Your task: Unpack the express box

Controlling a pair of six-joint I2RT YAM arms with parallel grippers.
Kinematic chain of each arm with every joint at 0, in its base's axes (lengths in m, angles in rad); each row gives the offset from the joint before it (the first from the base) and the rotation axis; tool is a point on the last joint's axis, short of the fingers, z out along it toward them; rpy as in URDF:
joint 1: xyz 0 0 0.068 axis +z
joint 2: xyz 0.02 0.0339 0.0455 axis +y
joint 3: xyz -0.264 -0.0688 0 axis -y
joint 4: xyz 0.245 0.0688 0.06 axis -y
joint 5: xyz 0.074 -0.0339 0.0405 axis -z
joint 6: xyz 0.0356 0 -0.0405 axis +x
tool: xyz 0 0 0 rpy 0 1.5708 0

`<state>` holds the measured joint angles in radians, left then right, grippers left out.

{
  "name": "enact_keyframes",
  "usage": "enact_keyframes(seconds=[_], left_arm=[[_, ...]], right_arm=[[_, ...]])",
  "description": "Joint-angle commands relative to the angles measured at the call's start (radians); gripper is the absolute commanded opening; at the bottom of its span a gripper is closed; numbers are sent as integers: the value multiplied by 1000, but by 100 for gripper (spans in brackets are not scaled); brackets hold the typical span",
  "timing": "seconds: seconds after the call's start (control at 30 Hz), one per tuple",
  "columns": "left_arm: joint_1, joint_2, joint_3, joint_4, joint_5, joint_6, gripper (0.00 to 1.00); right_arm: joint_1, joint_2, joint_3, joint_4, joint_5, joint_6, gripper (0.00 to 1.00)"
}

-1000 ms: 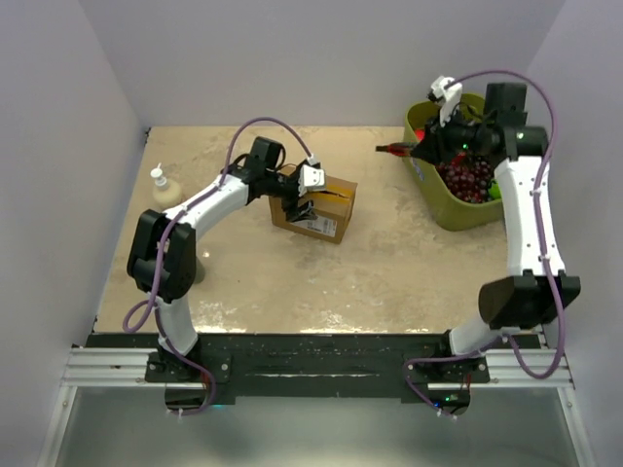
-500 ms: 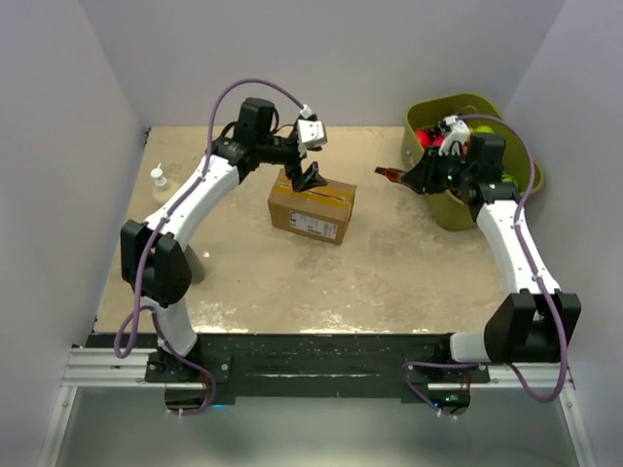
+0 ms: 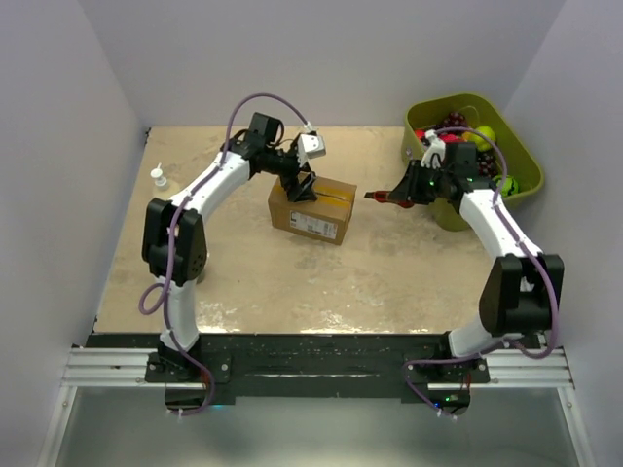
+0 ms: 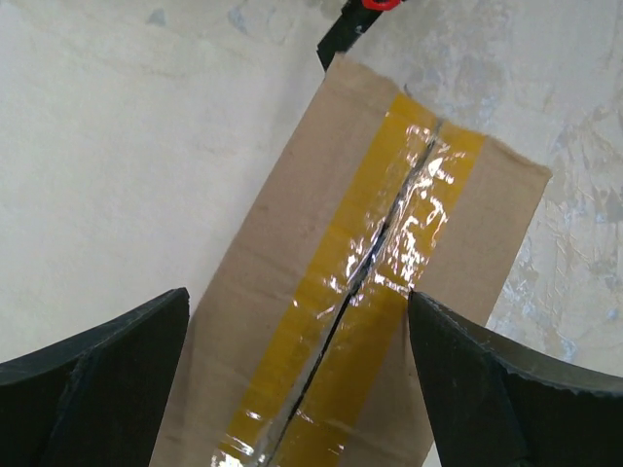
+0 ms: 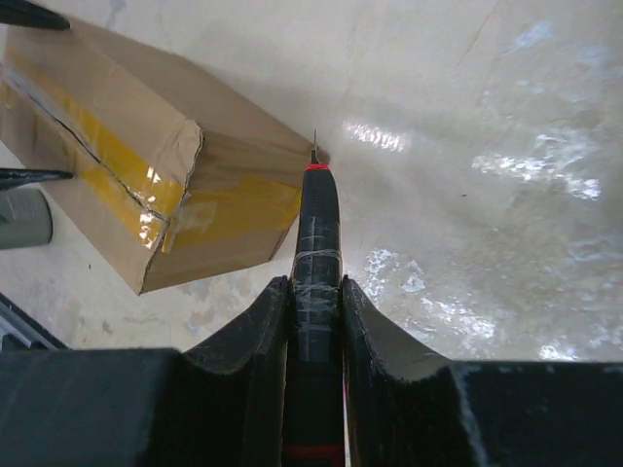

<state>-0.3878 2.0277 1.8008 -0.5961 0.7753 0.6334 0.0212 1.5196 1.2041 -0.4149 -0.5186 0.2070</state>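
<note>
The express box (image 3: 313, 210) lies mid-table, a brown carton whose flaps lie flat under yellow tape (image 4: 380, 263). A dark line runs along the taped seam. My left gripper (image 3: 303, 185) hovers over the box's back left end, open wide, its fingers (image 4: 107, 375) astride the top and holding nothing. My right gripper (image 3: 407, 189) is shut on a black cutter (image 5: 317, 243) with red bands. The cutter's blade tip (image 5: 314, 148) points at the box's right end (image 5: 229, 204), close to its far edge. The cutter tip (image 4: 352, 21) also shows in the left wrist view.
A green bin (image 3: 521, 161) with grapes and other fruit stands at the back right, behind my right arm. A small white bottle (image 3: 157, 178) stands at the left edge of the table. Walls close in on three sides.
My left gripper opened wider, rose off the box and settled just above it. My right arm swung left from the bin, bringing the cutter toward the box's right end.
</note>
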Motion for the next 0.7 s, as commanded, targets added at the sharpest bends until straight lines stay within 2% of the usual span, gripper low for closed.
enact_keyframes(seconds=[0.0, 0.07, 0.13, 0.3, 0.43, 0.53, 0.57, 0.6, 0.67], left_arm=[[49, -98, -127, 149, -64, -177, 97], [50, -138, -199, 177, -97, -211, 96], [50, -164, -227, 206, -134, -315, 94], [46, -228, -302, 251, -116, -455, 94], [47, -259, -273, 242, -215, -399, 95], [58, -250, -207, 237, -243, -333, 96], [58, -245, -192, 230, -239, -319, 96], [58, -226, -173, 225, -223, -298, 97], [58, -196, -104, 187, -115, -275, 98]], right_arm=[[77, 62, 129, -47, -21, -44, 0], [117, 102, 175, -62, 5, -55, 0], [137, 138, 196, -55, 35, -41, 0], [163, 263, 349, 2, 83, 17, 0], [165, 341, 472, -36, 109, -17, 0], [111, 327, 460, -39, 100, -15, 0], [89, 309, 434, -38, 91, 9, 0], [41, 297, 413, -3, 13, 26, 0], [-4, 269, 327, 95, -74, 83, 0]])
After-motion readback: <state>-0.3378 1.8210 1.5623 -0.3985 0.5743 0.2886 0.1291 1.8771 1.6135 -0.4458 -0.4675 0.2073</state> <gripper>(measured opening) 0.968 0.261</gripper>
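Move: The left hand, fingers open, is at the express box's top: the box's middle lies about 3 cm to its right, 2 cm back and 6 cm below. The knife in the right hand is some 19 cm to the left hand's right, 1 cm back. From the right hand the box is about 22 cm left, 2 cm back and 7 cm lower; the green basket stands about 15 cm to its right, 7 cm farther out. The left hand, its open fingers against the box's top, draws about 5 cm to the left while turning some 20 degrees counter-clockwise, dipping a centimetre at first and then rising about 3 cm off the box with the fingers still wide. The right hand keeps its grip on the knife, sinks a couple of centimetres as it swings left towards the box's right end, then swings some 9 cm forward, rising back to its height, and finally eases back a little to the right, the blade free of the box. ##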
